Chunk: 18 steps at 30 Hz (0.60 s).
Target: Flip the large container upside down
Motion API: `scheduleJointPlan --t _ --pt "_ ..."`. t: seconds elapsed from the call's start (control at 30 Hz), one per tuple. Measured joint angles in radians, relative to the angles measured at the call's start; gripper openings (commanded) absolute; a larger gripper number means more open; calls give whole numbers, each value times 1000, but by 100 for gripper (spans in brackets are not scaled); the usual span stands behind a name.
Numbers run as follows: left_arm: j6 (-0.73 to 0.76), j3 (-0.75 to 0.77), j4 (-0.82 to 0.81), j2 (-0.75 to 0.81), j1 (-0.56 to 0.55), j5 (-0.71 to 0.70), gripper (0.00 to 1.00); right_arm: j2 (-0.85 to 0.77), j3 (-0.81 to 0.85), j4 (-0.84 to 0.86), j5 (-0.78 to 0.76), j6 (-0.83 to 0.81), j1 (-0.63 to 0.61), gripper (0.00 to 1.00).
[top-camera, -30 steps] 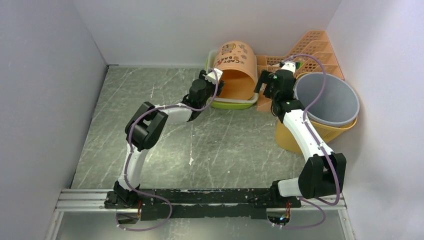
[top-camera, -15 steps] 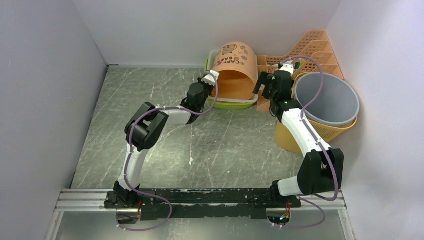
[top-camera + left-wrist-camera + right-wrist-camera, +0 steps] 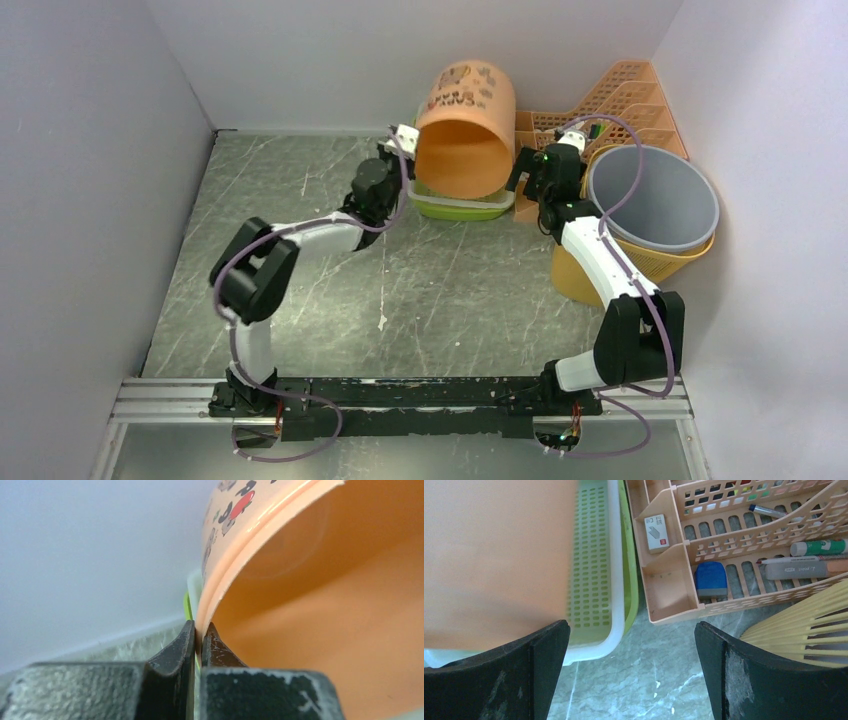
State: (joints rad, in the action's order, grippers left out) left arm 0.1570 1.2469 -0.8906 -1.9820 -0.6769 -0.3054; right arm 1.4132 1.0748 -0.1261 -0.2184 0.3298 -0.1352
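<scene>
The large container (image 3: 468, 118) is an orange tub with cartoon print, lifted off the table and tilted, its mouth toward the front and its base toward the back wall. My left gripper (image 3: 407, 140) is shut on the left side of its rim. In the left wrist view the thin rim of the container (image 3: 325, 605) is pinched in the left gripper (image 3: 198, 630), one finger outside the wall and one inside. My right gripper (image 3: 526, 168) stands open just right of the container, nothing in it. In the right wrist view the right gripper (image 3: 631, 627) hangs over bare floor, beside the container (image 3: 494, 555).
A green and white slotted tray (image 3: 460, 208) (image 3: 596, 580) lies under the container. An orange desk organizer (image 3: 620, 95) (image 3: 724, 545) with pens stands at the back right. A grey bin (image 3: 650, 200) sits in a yellow basket (image 3: 580, 275) against the right wall.
My left gripper closed on the container's rim and raised it, tipping the tub up off the tray. The left arm swung left. The right gripper stayed open, shifting slightly.
</scene>
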Motion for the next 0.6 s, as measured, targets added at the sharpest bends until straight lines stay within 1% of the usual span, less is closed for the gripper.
scheduleJointPlan --t 0.2,0.37,0.47,0.6 --pt "-64 -23 -25 268 -3 28 7 10 -19 6 -6 7 3 97" --pt "-61 -43 -14 393 -18 -10 7 -26 -59 12 -13 26 3 96" --pt "-56 -95 40 451 -18 -68 7 -92 -94 5 -6 38 2 96" --pt "-45 -165 187 529 -19 -179 7 -152 -77 -12 -5 40 2 96"
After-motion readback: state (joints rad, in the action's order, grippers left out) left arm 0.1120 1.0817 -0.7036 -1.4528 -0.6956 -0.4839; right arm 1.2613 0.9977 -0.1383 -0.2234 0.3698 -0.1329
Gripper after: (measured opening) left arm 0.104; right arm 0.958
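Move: The left gripper already pinches the left side of the large container's rim; the container's middle is about 8 cm ahead, 11 cm to its right and 5 cm above, with its mouth facing the robot. The green trays lie some 4 cm ahead, 11 cm right and 15 cm below that gripper, and the orange rack about 13 cm ahead, 40 cm right and 12 cm below. From the right gripper the container's middle is around 5 cm ahead and 16 cm left. The left hand keeps its pinch on the rim and swings the container quickly up by almost 20 cm, then lets it sink again by 4 or 5 cm, all the while drawing back about 8 cm and left about 9 cm, away from the trays towards the clear table. On the way up the fingers tip upward and the hand's left side dips, each some 15 degrees, and both turns partly come back; the empty, open right hand dips slightly, then draws back about 3 cm and rises. ##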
